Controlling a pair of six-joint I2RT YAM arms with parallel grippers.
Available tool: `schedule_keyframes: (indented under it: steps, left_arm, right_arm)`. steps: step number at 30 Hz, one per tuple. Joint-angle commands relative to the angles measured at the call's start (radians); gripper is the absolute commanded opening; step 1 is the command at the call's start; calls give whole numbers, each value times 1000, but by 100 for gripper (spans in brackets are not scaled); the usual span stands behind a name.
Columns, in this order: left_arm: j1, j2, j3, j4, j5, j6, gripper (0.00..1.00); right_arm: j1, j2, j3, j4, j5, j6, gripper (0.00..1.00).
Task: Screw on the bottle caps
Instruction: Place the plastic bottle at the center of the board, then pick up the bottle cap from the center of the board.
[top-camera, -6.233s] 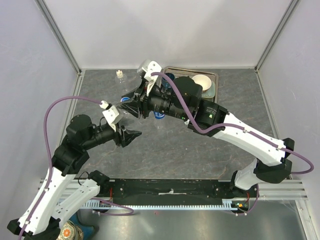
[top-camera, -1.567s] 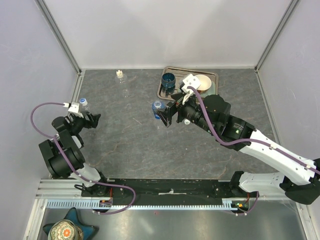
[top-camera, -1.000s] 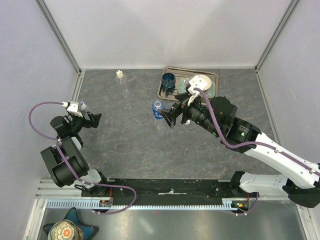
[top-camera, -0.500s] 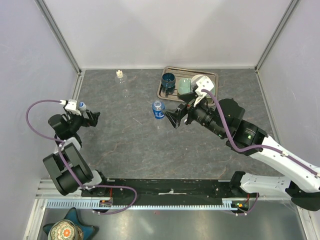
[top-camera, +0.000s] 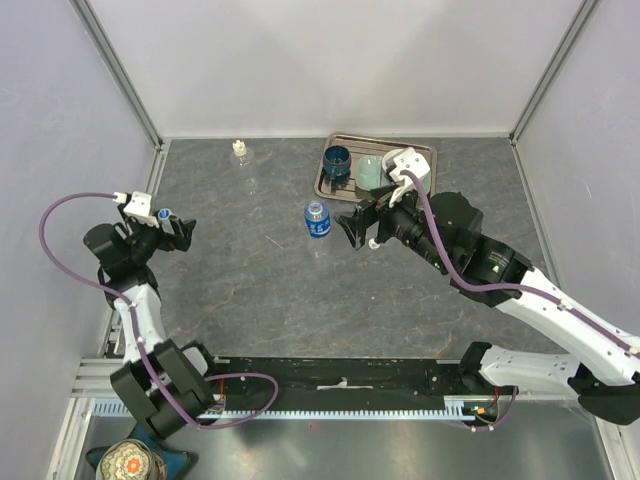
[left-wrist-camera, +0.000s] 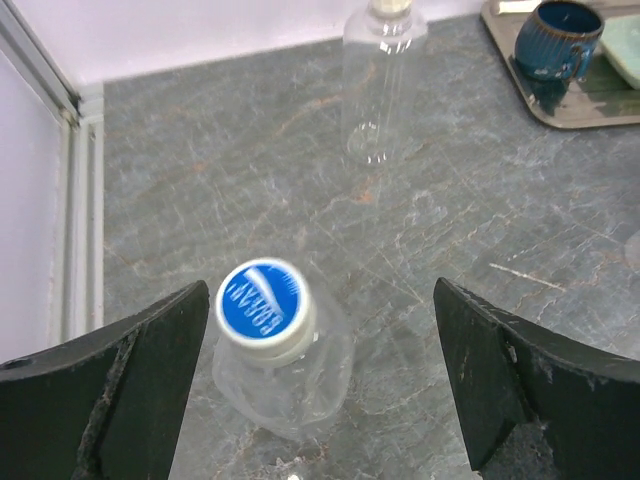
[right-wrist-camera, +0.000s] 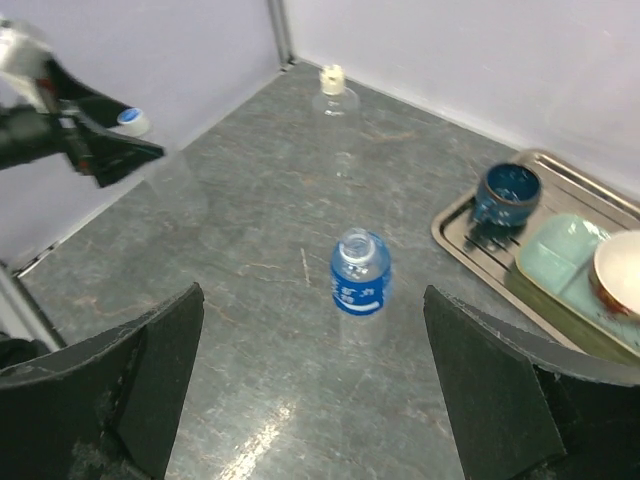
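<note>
A clear bottle (left-wrist-camera: 285, 375) with a white cap printed blue on top (left-wrist-camera: 262, 310) stands at the left edge between the fingers of my open left gripper (left-wrist-camera: 320, 305), nearer the left finger. From above, that cap (top-camera: 162, 213) shows just beyond the left gripper (top-camera: 173, 229). A blue-labelled bottle (right-wrist-camera: 359, 272) stands mid-table with its neck open (top-camera: 317, 219). My right gripper (right-wrist-camera: 312, 300) hangs open and empty to its right (top-camera: 353, 228). A third clear bottle (left-wrist-camera: 384, 85) with a cream cap (right-wrist-camera: 331, 75) stands at the back (top-camera: 239, 150).
A metal tray (top-camera: 428, 152) sits at the back right with a dark blue cup (top-camera: 337, 160), a pale green plate (right-wrist-camera: 560, 262) and a white-and-tan bowl (right-wrist-camera: 620, 275). The enclosure's left wall and frame rail (left-wrist-camera: 75, 200) run close beside the left bottle.
My right gripper has drawn back to the right, away from the blue-labelled bottle, which stays standing. The left arm has swung back toward the left wall; its gripper stays around the capped bottle.
</note>
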Motion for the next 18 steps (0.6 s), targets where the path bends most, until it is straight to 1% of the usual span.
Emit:
schedule_keyframes:
  steps: [1, 4, 5, 7, 8, 9, 10, 11, 13, 14, 15, 17, 18]
  left_arm:
    - [6, -118, 96, -232, 39, 97, 99]
    - [6, -180, 159, -332, 71, 120, 99]
    - [6, -189, 200, -396, 83, 123, 99]
    - [8, -203, 253, -462, 138, 123, 99]
    - [5, -203, 315, -535, 166, 125, 99]
    - [5, -200, 345, -560, 228, 125, 99]
    - [2, -200, 374, -577, 258, 116, 99]
    - [-1, -198, 427, -582, 283, 72, 99]
    - [-36, -183, 487, -596, 323, 24, 99]
    - [-59, -177, 553, -608, 324, -8, 99]
    - [-113, -169, 587, -651, 326, -10, 99]
    - [-183, -157, 674, -683, 318, -22, 99]
    - [-284, -152, 699, -693, 288, -32, 99]
  right_arm:
    - [-67, -6, -26, -41, 78, 71, 98]
    - [-131, -20, -57, -49, 46, 113, 98]
    - [-142, -26, -64, -47, 29, 122, 98]
    - [-175, -43, -65, -52, 16, 145, 98]
    - [-184, -49, -60, -55, 13, 154, 98]
    - [-202, -65, -54, -60, 12, 159, 98]
    - [-210, -71, -46, -70, 13, 164, 98]
    - [-219, -74, -29, -78, 12, 173, 98]
    - [-234, -82, -12, -98, 12, 179, 98]
    - [-237, -86, 4, -101, 15, 180, 98]
    - [-241, -92, 9, -107, 18, 183, 98]
    - [-242, -106, 20, -121, 42, 188, 98]
    - [-244, -126, 23, -124, 51, 188, 98]
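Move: The left hand, open, is just clearing the blue-capped bottle it has set down, whose middle is about 9 cm below, 2 cm ahead and 1 cm left. The blue-labelled plastic bottle lies some 35 cm to its right, 6 cm ahead and 9 cm down; the clear bottle 22 cm ahead, 13 cm right, equally low. From the right hand, the loose white cap is about 16 cm ahead, 7 cm right and 38 cm below, the blue-labelled bottle 14 cm ahead, 8 cm left and 29 cm below. Touching nothing, the left hand climbs fast, some 18 cm, straight off the blue-capped bottle, drawing back a little and swinging right, wrist turning about 20 degrees clockwise towards the middle of the board. Meanwhile the right hand sweeps about 8 cm right and a little forward towards the loose cap, dipping, then partly rising again, its fingers turning clockwise and tipping down slightly. Both grippers stay open. ##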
